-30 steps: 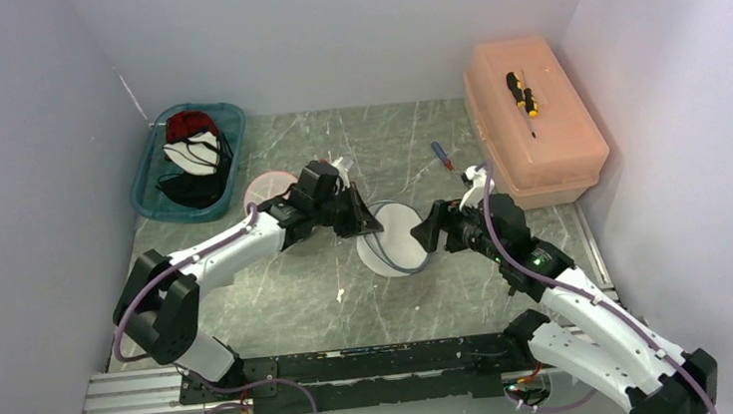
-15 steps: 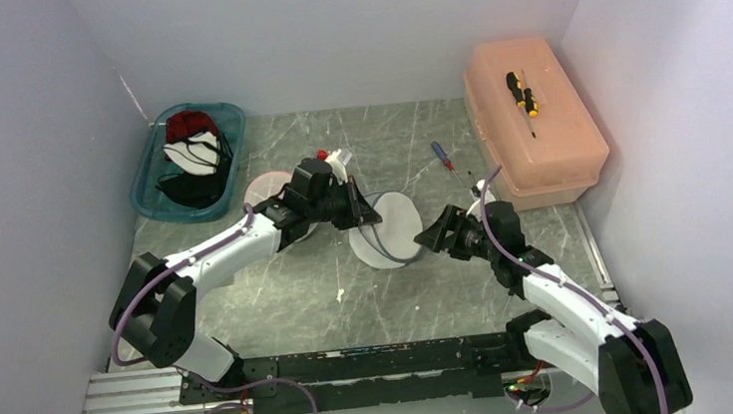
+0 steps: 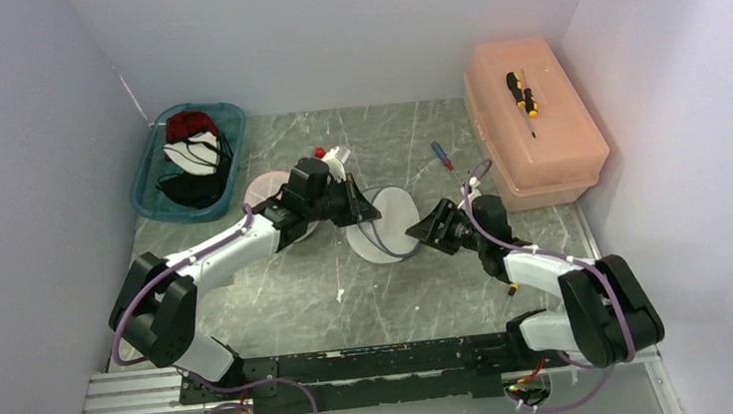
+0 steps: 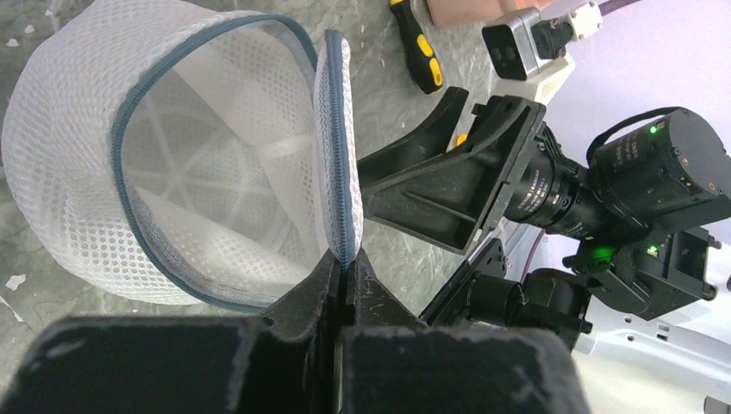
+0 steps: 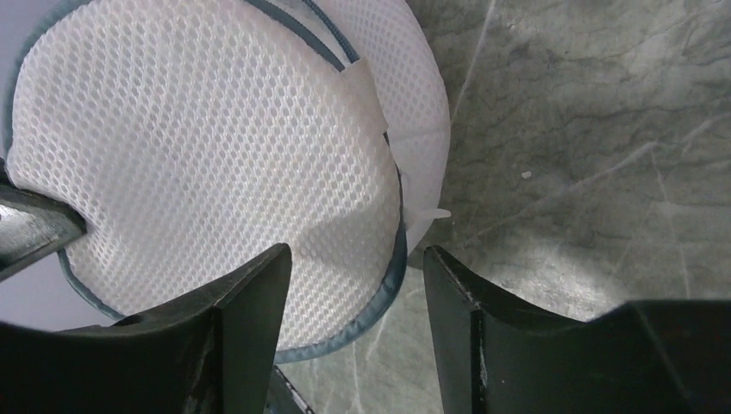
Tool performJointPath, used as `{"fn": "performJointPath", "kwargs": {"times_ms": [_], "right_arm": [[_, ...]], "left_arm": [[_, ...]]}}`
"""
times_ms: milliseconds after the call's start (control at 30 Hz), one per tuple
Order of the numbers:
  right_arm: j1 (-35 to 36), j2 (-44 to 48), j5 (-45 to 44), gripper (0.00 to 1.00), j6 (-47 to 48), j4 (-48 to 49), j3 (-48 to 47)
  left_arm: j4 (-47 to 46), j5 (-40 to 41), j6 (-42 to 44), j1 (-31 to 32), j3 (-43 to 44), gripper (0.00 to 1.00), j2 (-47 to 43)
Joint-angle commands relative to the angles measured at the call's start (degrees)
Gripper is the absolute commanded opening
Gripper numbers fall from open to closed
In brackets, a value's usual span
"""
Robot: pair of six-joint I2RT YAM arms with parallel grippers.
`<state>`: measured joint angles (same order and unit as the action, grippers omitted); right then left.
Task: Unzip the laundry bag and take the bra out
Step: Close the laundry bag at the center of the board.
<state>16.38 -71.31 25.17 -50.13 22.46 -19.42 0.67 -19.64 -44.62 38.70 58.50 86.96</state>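
The laundry bag (image 3: 392, 231) is a round white mesh drum with a grey-blue zipper, standing mid-table. Its lid (image 4: 334, 147) is unzipped and stands up from the bag's open mouth (image 4: 198, 181). My left gripper (image 4: 349, 259) is shut on the lid's zipper edge, seen from above beside the bag (image 3: 367, 213). My right gripper (image 5: 355, 254) is open at the bag's right side (image 3: 419, 232). The lid's lower rim (image 5: 392, 267) lies between its fingers, untouched. Inside the bag I see only white mesh and folds; the bra cannot be made out.
A teal bin (image 3: 155, 203) with red, white and black garments stands at the back left. A peach box (image 3: 549, 146) at the back right carries two yellow-black screwdrivers (image 3: 521, 89). A blue-handled screwdriver (image 3: 441, 155) lies on the table, and a pale pink disc (image 3: 263, 188) lies behind my left arm.
My right gripper has moved left up to the bag and its jaws have narrowed around the lid's rim. The bag has shifted slightly left with the left gripper still holding the lid.
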Motion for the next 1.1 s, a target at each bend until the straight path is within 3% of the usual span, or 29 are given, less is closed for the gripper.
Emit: {"fn": "performJointPath", "kwargs": {"times_ms": [0,200,333,500,600,1067], "right_arm": [[-0.3,-3.6,2.9,0.55,-3.2,10.6,-0.2],[-0.3,-6.5,4.9,0.25,-4.4,14.1,-0.2],[-0.3,-1.1,2.4,0.00,2.5,0.9,-2.8],[-0.2,7.5,-3.6,0.00,16.9,-25.9,-10.7],[-0.2,9.3,-6.2,0.00,20.3,-34.7,-13.0],[0.3,6.3,-10.9,0.00,16.8,-28.8,-11.1]], "left_arm": [[-1.9,-0.5,1.1,-0.3,-0.1,0.03,-0.1],[-1.0,0.2,1.6,-0.5,-0.4,0.03,-0.6],[2.1,1.9,2.8,-0.5,-0.3,0.03,-1.9],[8.5,6.5,7.2,-0.5,0.8,0.03,-3.9],[11.3,11.4,10.2,-0.5,1.9,0.03,-4.0],[7.1,18.7,14.9,-0.5,10.1,0.03,9.1]]}}
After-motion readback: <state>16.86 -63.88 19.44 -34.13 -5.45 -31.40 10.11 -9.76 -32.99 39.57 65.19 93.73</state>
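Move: The laundry bag's lid has its free near-right rim between the right hand's open fingers, only about 1 cm ahead and 1 cm to the left, at roughly their height. The bag's body stands some 8 cm left of that hand, level with it and about 5 cm lower; the blue screwdriver lies around 15 cm ahead and 6 cm right, down on the table. The left hand still pinches the lid's left rim; the body's middle is about 3 cm back and 8 cm below it, 1 cm to its right. The lid's free rim is pinched by the right hand, which eases about 1 cm forward-left as its fingers shut, then lifts about 5 cm, drifting left, and sinks back 2 cm, tilting some 15 degrees. The left hand keeps its pinch on the opposite rim: it shifts 3 cm left and 2 cm down, rolling, then goes forward, back to the right and down again, ending about 4 cm lower. ##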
